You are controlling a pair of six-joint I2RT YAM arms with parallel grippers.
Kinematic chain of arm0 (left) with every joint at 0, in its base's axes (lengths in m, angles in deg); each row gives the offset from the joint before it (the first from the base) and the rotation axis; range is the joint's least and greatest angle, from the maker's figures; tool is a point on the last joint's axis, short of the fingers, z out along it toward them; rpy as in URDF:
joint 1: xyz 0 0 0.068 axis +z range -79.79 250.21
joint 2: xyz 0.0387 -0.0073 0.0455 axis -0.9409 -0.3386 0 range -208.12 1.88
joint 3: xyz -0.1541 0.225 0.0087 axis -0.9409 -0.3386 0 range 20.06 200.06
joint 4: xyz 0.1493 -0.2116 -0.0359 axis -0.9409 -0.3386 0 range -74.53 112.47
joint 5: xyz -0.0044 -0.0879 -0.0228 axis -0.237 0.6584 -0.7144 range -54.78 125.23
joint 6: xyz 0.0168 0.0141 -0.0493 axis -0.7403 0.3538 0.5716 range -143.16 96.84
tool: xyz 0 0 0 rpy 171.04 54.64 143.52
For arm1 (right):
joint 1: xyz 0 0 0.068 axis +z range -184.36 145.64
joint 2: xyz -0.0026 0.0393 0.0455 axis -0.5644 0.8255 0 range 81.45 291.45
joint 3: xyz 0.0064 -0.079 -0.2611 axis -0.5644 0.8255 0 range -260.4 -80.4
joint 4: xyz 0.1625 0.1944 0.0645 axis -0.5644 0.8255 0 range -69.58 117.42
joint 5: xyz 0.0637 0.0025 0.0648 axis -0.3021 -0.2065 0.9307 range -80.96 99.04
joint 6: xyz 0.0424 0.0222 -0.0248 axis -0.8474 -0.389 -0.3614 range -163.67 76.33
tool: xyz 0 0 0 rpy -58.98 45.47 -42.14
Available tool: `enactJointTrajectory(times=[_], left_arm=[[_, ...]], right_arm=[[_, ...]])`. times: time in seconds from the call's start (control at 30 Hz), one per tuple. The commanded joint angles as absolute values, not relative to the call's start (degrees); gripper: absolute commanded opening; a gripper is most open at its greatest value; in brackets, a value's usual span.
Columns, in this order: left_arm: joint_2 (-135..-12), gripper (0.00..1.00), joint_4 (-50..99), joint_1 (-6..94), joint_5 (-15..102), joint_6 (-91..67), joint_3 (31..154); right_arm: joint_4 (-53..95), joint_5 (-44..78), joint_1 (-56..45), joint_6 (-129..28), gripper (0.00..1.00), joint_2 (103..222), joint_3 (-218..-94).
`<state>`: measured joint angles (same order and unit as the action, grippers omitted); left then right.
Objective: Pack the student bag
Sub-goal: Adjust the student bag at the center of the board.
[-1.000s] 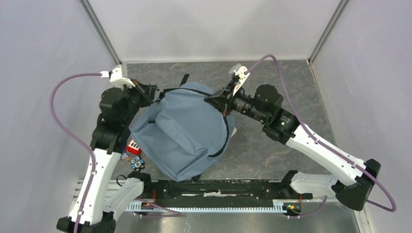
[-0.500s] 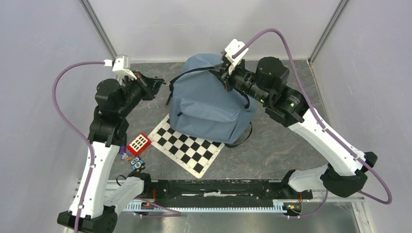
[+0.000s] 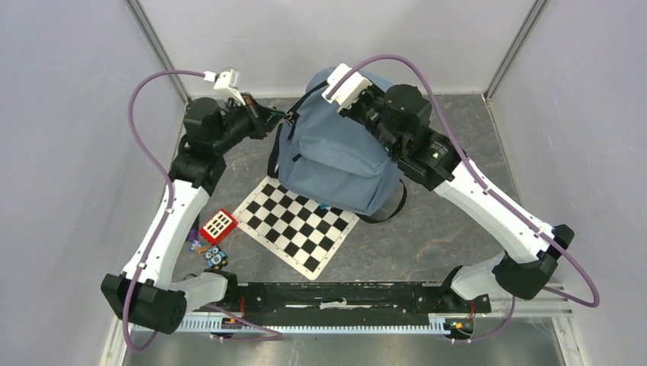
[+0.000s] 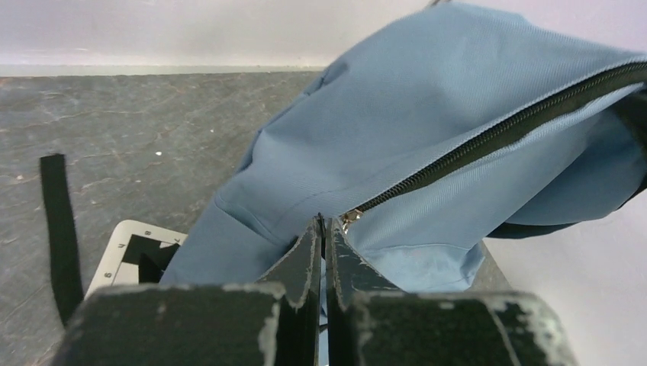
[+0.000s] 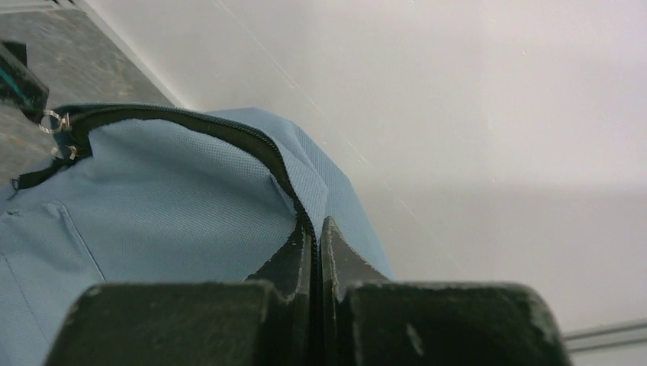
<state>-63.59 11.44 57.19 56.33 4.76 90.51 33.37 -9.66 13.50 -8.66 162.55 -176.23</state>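
Observation:
The student bag [image 3: 336, 156], a grey-blue fabric backpack with black zips, hangs lifted at the back middle of the table, its lower part over the checkerboard mat. My left gripper [image 3: 288, 119] is shut at its left upper edge. In the left wrist view the left gripper [image 4: 324, 223] pinches the ring of a metal zip pull [image 4: 349, 219]. My right gripper [image 3: 363, 107] is shut on the bag's top right. The right wrist view shows the right gripper [image 5: 317, 225] clamped on the black zip edge [image 5: 252, 141] of the bag [image 5: 152, 206].
A black-and-white checkerboard mat [image 3: 294, 225] lies under the bag. A red grid-faced block [image 3: 217, 225] and small owl-printed items [image 3: 214, 256] sit at the left front. A black strap [image 4: 61, 229] trails on the table. Walls close in at the back and on both sides.
Both arms have lifted the bag off the table and carried it toward the back wall. The checkerboard mat it covered now lies exposed.

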Motion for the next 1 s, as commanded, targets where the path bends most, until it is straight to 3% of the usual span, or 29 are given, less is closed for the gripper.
enactJointTrajectory(times=[0.0, 0.23, 0.37, 0.43, 0.5, 0.6, 0.73, 0.97], left_arm=[[-65.8, 0.02, 13.9, 53.8, 55.3, 0.6, 92.1], [-62.8, 0.02, 13.2, 53.1, 42.8, 7.3, 78.4], [-61.9, 0.02, 12.0, 53.2, 39.6, 9.1, 73.3], [-61.5, 0.13, 11.5, 53.2, 39.2, 8.7, 72.5], [-60.8, 0.39, 12.0, 53.2, 40.7, 7.3, 72.3], [-58.6, 0.49, 11.8, 53.2, 42.3, 4.4, 72.1], [-53.9, 0.73, 10.5, 53.1, 42.0, 0.9, 69.7], [-45.9, 0.76, 15.0, 48.7, 43.5, -3.2, 60.1]], right_arm=[[3.6, -17.9, 11.9, -3.0, 0.0, 155.3, -178.8], [-2.2, -13.7, 11.9, -8.8, 0.0, 145.2, -156.3], [-2.4, -13.6, 11.9, -12.8, 0.0, 141.6, -149.8], [-1.5, -12.6, 11.9, -14.5, 0.0, 140.7, -149.2], [0.4, -11.8, 11.9, -15.8, 0.0, 140.7, -150.2], [2.9, -11.8, 11.9, -17.5, 0.0, 141.6, -152.4], [5.6, -13.6, 11.9, -18.7, 0.0, 143.4, -154.9], [6.4, -15.5, 11.9, -20.1, 0.0, 145.6, -156.6]])
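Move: The left gripper holds the zipper pull at the student bag's left edge. The bag's middle lies about 10 cm to its right, 6 cm back and 15 cm below; the chessboard's centre is some 16 cm back, 2 cm right and 36 cm below, the red toy roughly 19 cm back and 18 cm left. From the right gripper, pinching the bag's top rim, the bag's middle is some 6 cm back, 2 cm left and 25 cm below. Bring the left gripper down about 14 cm beside the bag, keeping the zipper pull pinched for roughly the first half, then open the fingers wide to let go and draw back about 5 cm, clear of the bag. Keep the right gripper shut on the top rim and carry it some 5 cm right, easing about 3 cm back and down. ##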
